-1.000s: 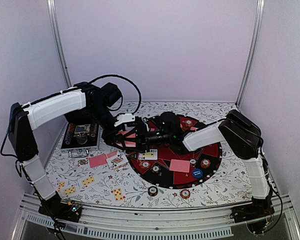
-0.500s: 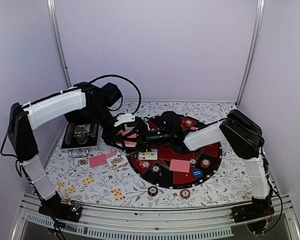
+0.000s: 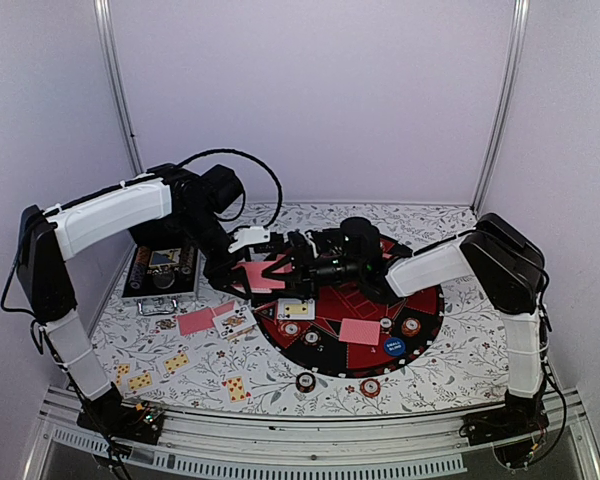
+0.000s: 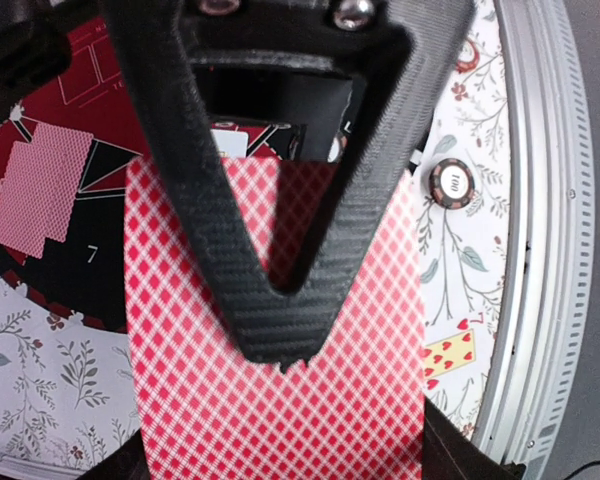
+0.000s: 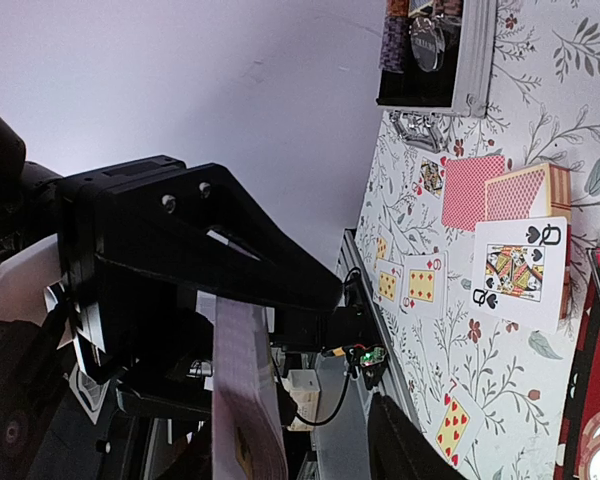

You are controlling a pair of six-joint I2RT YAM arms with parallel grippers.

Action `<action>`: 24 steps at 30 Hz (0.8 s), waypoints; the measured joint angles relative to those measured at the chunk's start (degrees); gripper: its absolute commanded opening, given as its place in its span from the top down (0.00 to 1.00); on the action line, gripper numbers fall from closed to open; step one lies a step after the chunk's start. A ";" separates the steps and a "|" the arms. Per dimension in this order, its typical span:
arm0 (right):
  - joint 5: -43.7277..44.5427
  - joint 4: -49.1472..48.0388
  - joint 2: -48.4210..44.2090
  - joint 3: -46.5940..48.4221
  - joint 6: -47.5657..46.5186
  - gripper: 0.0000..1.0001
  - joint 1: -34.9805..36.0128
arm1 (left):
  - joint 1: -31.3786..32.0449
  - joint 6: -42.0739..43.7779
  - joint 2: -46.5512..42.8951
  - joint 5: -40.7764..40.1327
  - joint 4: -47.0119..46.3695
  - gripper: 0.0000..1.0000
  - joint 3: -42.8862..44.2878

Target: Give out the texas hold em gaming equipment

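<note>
My left gripper (image 3: 248, 272) (image 4: 280, 362) is shut on a deck of pink-red checked playing cards (image 3: 258, 275) (image 4: 200, 400), held above the mat's left edge. My right gripper (image 3: 292, 260) faces the deck from the right. In the right wrist view the deck's edge (image 5: 242, 390) stands between its jaws, which are apart, with a clear gap to the lower finger (image 5: 410, 450). Face-down cards (image 3: 360, 331) and chips (image 3: 410, 326) lie on the mat. Face-up cards (image 3: 176, 361) and a face-down card (image 3: 195, 321) lie on the tablecloth.
The round black-and-red mat (image 3: 425, 300) fills the middle, with a blue button (image 3: 395, 348) on it. A silver case (image 3: 161, 272) sits at the back left. Two chips (image 3: 306, 381) (image 3: 370, 387) lie off the mat, near the front rail. A queen card (image 5: 520, 270) lies left of the mat.
My right arm has drawn back a little to the right and lifted, and its jaws have narrowed. The left arm and the deck have stayed still.
</note>
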State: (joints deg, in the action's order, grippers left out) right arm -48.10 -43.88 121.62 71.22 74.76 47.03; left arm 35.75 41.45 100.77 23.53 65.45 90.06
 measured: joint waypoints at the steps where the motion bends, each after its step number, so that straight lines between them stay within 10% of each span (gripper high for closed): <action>1: -0.02 0.07 -0.22 -0.17 -0.04 0.64 -0.04 | -0.02 0.00 0.00 0.00 0.02 0.71 0.00; 24: 0.37 2.32 -8.24 -7.06 -0.61 0.99 -2.45 | -0.02 0.02 0.00 0.09 -0.02 0.72 0.00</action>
State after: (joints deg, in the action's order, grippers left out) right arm -47.72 -41.56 113.38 64.16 74.15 44.58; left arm 35.73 41.47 100.77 23.62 65.43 90.06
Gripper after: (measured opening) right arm 0.027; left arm 0.641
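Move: The deck of playing cards held up by the left hand is already between the right hand's open fingers, its middle about 2 cm left of the right hand, level fore and aft. Some 14 cm below the right hand is the table: a face-up card almost directly beneath, a face-down card about 13 cm right and 7 cm back, and the queen card some 15 cm left and 4 cm back. From the left hand, the deck's middle is about 2 cm right at equal height. The top card of the deck is drawn out over the deck's right end by the right hand, which travels about 3.5 cm right and rises some 2 cm while its fingers go from half open to shut, one on the card's back, pinching the card near its outer end. The left hand stays still and keeps its hold on the deck's long edges. ##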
